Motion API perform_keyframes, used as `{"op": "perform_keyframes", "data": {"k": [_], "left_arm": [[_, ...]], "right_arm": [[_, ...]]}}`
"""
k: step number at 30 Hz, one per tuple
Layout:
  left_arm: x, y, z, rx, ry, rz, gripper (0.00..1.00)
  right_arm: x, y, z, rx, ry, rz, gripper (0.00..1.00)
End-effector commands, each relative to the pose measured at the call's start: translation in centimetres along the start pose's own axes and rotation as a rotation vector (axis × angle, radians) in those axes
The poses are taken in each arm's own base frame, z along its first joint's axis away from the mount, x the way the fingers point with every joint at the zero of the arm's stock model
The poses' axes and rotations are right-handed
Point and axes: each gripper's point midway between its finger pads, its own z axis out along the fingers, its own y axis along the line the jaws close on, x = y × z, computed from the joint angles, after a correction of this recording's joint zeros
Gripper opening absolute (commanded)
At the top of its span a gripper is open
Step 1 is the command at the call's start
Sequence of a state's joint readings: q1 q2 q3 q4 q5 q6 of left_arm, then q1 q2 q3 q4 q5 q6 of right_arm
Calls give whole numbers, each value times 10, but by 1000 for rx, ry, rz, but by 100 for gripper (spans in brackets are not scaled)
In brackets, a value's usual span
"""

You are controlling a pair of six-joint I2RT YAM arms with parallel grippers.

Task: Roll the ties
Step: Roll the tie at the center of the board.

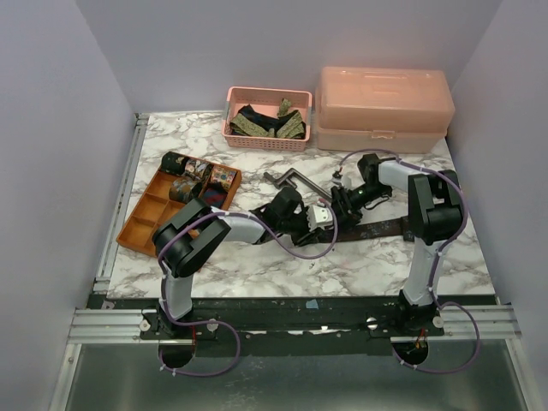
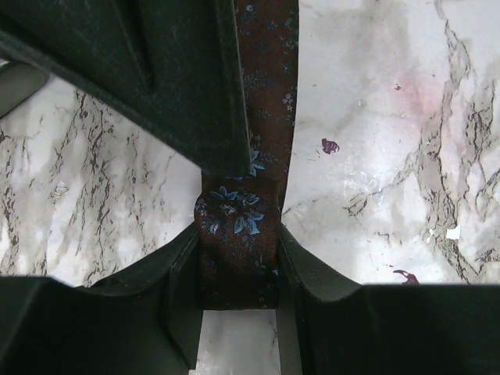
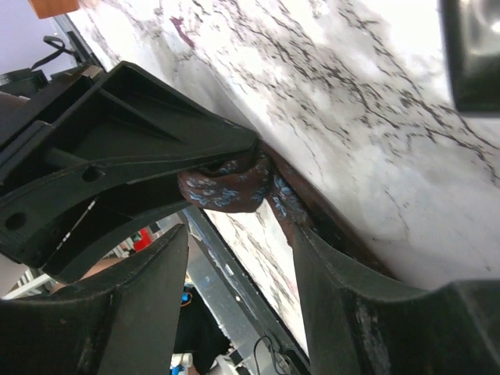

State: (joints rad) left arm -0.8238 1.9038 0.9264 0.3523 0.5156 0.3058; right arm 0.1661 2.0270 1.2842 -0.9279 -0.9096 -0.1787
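Note:
A dark brown tie (image 1: pixel 385 227) with blue flowers lies as a flat strip across the middle of the table. My left gripper (image 1: pixel 315 219) holds its folded end. In the left wrist view the tie (image 2: pixel 266 117) runs away from my left gripper (image 2: pixel 238 273), whose jaws press on both sides of the fold. My right gripper (image 1: pixel 338 205) hovers close beside it. In the right wrist view my right gripper (image 3: pixel 238 273) stands open, with the small coil of the tie (image 3: pixel 226 187) just beyond its fingertips and nothing between them.
An orange tray (image 1: pixel 141 224) at the left holds several rolled ties (image 1: pixel 199 175). A pink basket (image 1: pixel 267 141) at the back holds more ties, beside a closed pink box (image 1: pixel 381 107). A grey metal crank bar (image 1: pixel 295 181) lies behind the grippers.

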Motion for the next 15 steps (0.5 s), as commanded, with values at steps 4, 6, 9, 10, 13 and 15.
{"op": "perform_keyframes", "data": {"k": [4,6,9,10,13,15], "left_arm": [[57,-5,-12,1,258,-71,17],[57,-5,-12,0,266,-71,17],[59,-6,-12,3,277,-74,17],[59,-7,-12,4,278,-75,17],[61,-9,-13,11,283,-77,17],[62,-11,-14,15,286,-75,18]], "right_arm": [[-10,21,19,-84,-4,21,54],[-10,23,24,-83,-3,23,54],[-9,18,31,-60,13,28,49],[-9,14,34,-46,18,32,46],[-6,-2,38,7,34,38,35],[-4,-11,40,41,47,32,23]]}}
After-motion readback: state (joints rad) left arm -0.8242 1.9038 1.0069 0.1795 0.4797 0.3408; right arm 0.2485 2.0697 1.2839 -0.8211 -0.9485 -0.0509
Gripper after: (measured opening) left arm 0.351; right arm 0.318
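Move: Lying about 5 cm to the right hand's left, level with it front to back and some 2 cm lower, is the tie's small roll, which the left fingers still hold between their pads. From the right hand, the flat strip of tie has its middle about 5 cm to the right and 3 cm below; the metal bar is centred roughly 12 cm farther out, 12 cm to the left and 3 cm lower. Reaching left along the tie with its fingers half open, the right hand goes about 3 cm to the roll, then dips 1 cm at the end while its fingers narrow to roughly half their gap around the roll. The left hand keeps its pinch and nearly stays in place, tipping its fingers some 5 degrees farther down. ##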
